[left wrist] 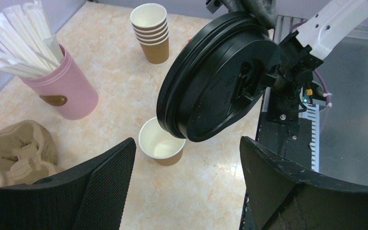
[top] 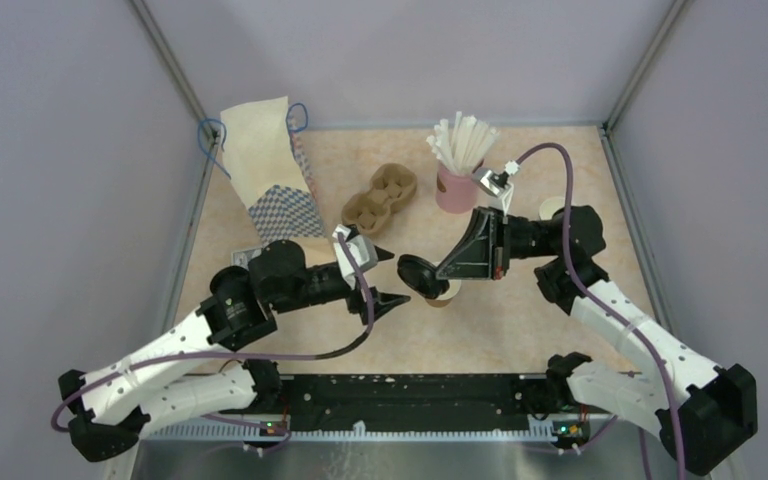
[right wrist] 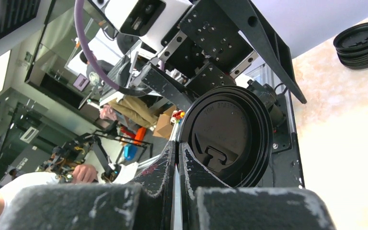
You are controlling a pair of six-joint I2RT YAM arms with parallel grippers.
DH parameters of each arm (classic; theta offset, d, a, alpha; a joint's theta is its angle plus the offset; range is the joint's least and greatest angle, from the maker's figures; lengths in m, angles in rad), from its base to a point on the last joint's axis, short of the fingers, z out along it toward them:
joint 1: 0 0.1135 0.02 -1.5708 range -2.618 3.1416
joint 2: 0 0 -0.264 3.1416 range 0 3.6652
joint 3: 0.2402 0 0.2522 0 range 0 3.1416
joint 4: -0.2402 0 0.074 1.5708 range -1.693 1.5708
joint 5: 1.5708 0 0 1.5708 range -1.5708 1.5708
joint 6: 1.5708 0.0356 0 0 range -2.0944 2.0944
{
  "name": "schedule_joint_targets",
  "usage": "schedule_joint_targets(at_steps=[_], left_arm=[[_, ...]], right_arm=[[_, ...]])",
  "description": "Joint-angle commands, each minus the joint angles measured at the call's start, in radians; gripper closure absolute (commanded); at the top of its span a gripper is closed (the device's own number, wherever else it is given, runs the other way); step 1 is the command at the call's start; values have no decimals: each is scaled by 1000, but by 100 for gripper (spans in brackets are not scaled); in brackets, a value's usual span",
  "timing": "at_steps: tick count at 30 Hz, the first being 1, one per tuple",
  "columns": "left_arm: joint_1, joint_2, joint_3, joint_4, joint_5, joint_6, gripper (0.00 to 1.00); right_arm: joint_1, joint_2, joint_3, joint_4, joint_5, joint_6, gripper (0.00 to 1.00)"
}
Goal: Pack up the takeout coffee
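Observation:
The takeout coffee's small brown paper cup [top: 445, 293] [left wrist: 162, 142] stands upright near the table's middle, its white inside showing. Its round black lid [top: 420, 272] [left wrist: 219, 76] [right wrist: 230, 132] hangs tilted high above the cup's rim. My right gripper [top: 440, 270] [right wrist: 177, 151] is shut on the lid's edge, reaching in from the right. My left gripper [top: 398, 277] [left wrist: 187, 177] is open just left of the cup, with nothing between its fingers; only table shows there.
A pink cup of white straws [top: 453, 185] [left wrist: 62, 91] and a brown pulp cup carrier [top: 380, 195] [left wrist: 19, 151] stand behind. A paper bag [top: 270, 165] stands at the back left. Stacked lidless cups [top: 552, 208] [left wrist: 151, 33] and stacked black lids [right wrist: 362, 38] are also here.

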Motion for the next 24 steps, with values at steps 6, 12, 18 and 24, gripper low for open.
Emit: schedule_joint_targets(at_steps=[6,12,18,24], left_arm=[[-2,-79,-42,138,-6,-61,14],[-3,-102,-49,196,-168,-394,12],[-2,-185,-87,313,-80,-362,12],[-3,-145,-31,261,-116,-272,15]], right_arm=[[-7,-10,1,126,21,42,100],[-7,-74,-7,75,114,-87,100],[-7,-120,-23,63,228,-101,100],[-7,-119,-46,71,279,-84,100]])
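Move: The black lid held in the right fingers stands about 7 cm to the right of the open left hand, 2 cm back and 4 cm above it. Below the right hand waits the paper cup: about 9 cm ahead, level sideways and some 31 cm down. The pink straw holder stands roughly 22 cm beyond the cup and 4 cm to its right; the brown cup carrier lies about 22 cm beyond the cup and 13 cm to its left. Upward goes the empty left hand, about 7 cm, drawing some 2.5 cm to the left away from the lid while its right-pointing fingers tip up roughly 20 degrees and stay wide open. After a brief pause the right hand also rises, about 3.5 cm, keeping its pinch on the lid's edge as its fingers tilt up and swing clockwise some 10 degrees. ##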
